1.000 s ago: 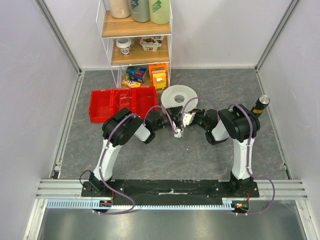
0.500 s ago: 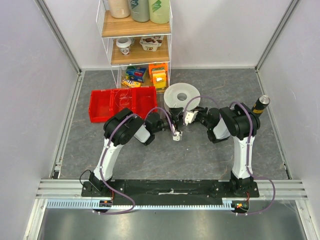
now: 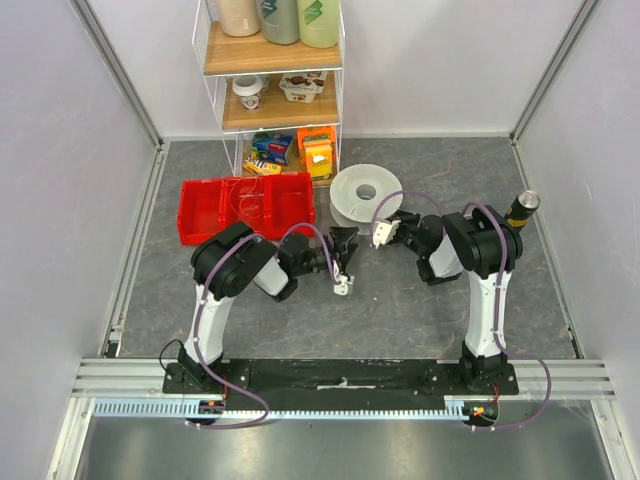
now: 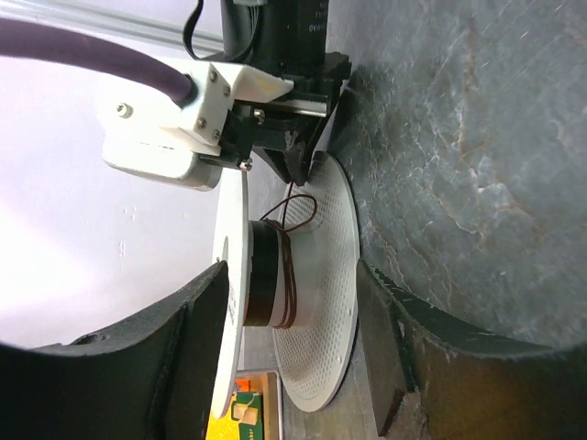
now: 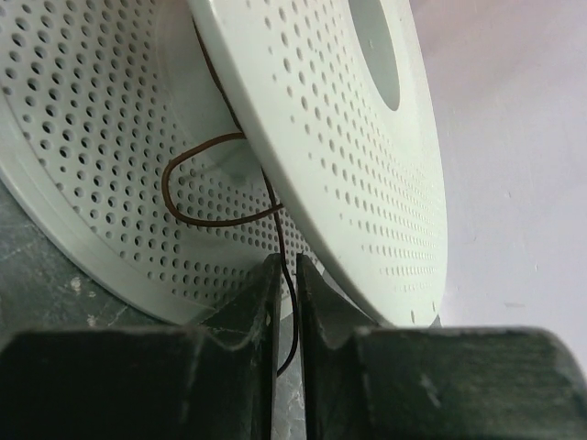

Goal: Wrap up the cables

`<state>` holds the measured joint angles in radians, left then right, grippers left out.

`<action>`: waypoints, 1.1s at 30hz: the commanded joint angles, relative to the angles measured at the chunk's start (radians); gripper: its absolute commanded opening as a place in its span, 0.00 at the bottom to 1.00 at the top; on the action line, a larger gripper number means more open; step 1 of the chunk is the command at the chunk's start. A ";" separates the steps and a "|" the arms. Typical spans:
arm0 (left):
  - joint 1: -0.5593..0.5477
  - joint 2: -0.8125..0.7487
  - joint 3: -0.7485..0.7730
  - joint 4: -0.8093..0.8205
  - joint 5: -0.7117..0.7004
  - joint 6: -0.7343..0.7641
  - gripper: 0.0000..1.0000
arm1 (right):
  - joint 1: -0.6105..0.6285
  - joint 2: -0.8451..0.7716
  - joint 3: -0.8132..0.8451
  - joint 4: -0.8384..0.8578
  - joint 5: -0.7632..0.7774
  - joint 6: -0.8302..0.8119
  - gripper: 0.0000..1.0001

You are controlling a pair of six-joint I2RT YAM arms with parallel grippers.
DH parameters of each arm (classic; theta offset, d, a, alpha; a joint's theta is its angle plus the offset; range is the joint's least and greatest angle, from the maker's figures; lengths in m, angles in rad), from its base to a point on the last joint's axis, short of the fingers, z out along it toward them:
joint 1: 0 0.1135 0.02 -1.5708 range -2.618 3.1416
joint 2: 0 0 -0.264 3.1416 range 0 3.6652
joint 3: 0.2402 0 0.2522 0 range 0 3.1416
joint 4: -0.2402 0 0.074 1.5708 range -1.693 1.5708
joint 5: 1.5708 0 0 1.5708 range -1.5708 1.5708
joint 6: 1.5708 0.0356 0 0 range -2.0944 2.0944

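Note:
The cable is a hair-thin brown wire. It leaves the hub of the white perforated spool, makes a loose loop, and runs down between my right gripper's fingers, which are shut on it at the spool's near rim. In the left wrist view a few turns of cable sit on the hub of the spool. My left gripper is open and empty, facing the spool side-on from a short way off. From above, the spool lies flat, with the left gripper and right gripper just in front of it.
A red divided bin lies left of the spool. A wire shelf rack with packets and cups stands behind it. A black and gold cylinder stands at the right near the wall. Walls close in on the left, right and back.
My left gripper has drawn back from the spool, toward the left and the near side. My right gripper has shifted slightly right and stays at the spool's near edge.

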<state>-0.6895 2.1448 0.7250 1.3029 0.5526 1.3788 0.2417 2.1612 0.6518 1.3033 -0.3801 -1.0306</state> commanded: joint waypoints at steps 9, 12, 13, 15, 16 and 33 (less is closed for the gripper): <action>-0.010 -0.157 -0.099 0.303 0.072 -0.009 0.64 | -0.001 -0.007 -0.056 0.452 -0.051 0.027 0.32; -0.010 -0.172 -0.102 0.302 0.069 -0.024 0.64 | 0.001 -0.020 -0.086 0.453 -0.078 0.020 0.33; -0.008 -0.172 -0.104 0.303 0.069 -0.024 0.64 | 0.001 -0.024 -0.090 0.452 -0.086 0.014 0.33; -0.011 -0.174 -0.107 0.302 0.069 -0.023 0.64 | 0.001 -0.029 -0.103 0.453 -0.098 0.009 0.33; -0.010 -0.174 -0.107 0.302 0.070 -0.021 0.63 | 0.001 -0.031 -0.109 0.453 -0.105 0.006 0.33; -0.011 -0.204 -0.142 0.297 0.092 -0.023 0.64 | 0.001 -0.084 -0.205 0.453 -0.154 -0.028 0.42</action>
<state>-0.6971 1.9816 0.6006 1.3025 0.5930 1.3762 0.2382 2.0644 0.4988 1.3285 -0.5007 -1.0744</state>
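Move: The spool, lying flat, has its middle about 8 cm to the left of my right hand and 4 cm ahead, roughly level with it; the brown cable still runs out to my barely parted right fingertips at the rim. From my empty left hand the spool is some 10 cm ahead, 2 cm to the right and slightly lower, and the red bin's middle stands about 25 cm left and 8 cm ahead. I open my right fingers a bit further and let go of the cable at the spool's rim, then draw that hand straight back about 4.5 cm, turning it slightly counter-clockwise. Meanwhile my left hand, still open and empty, backs off and rises some 3 cm each way, away from the spool. ##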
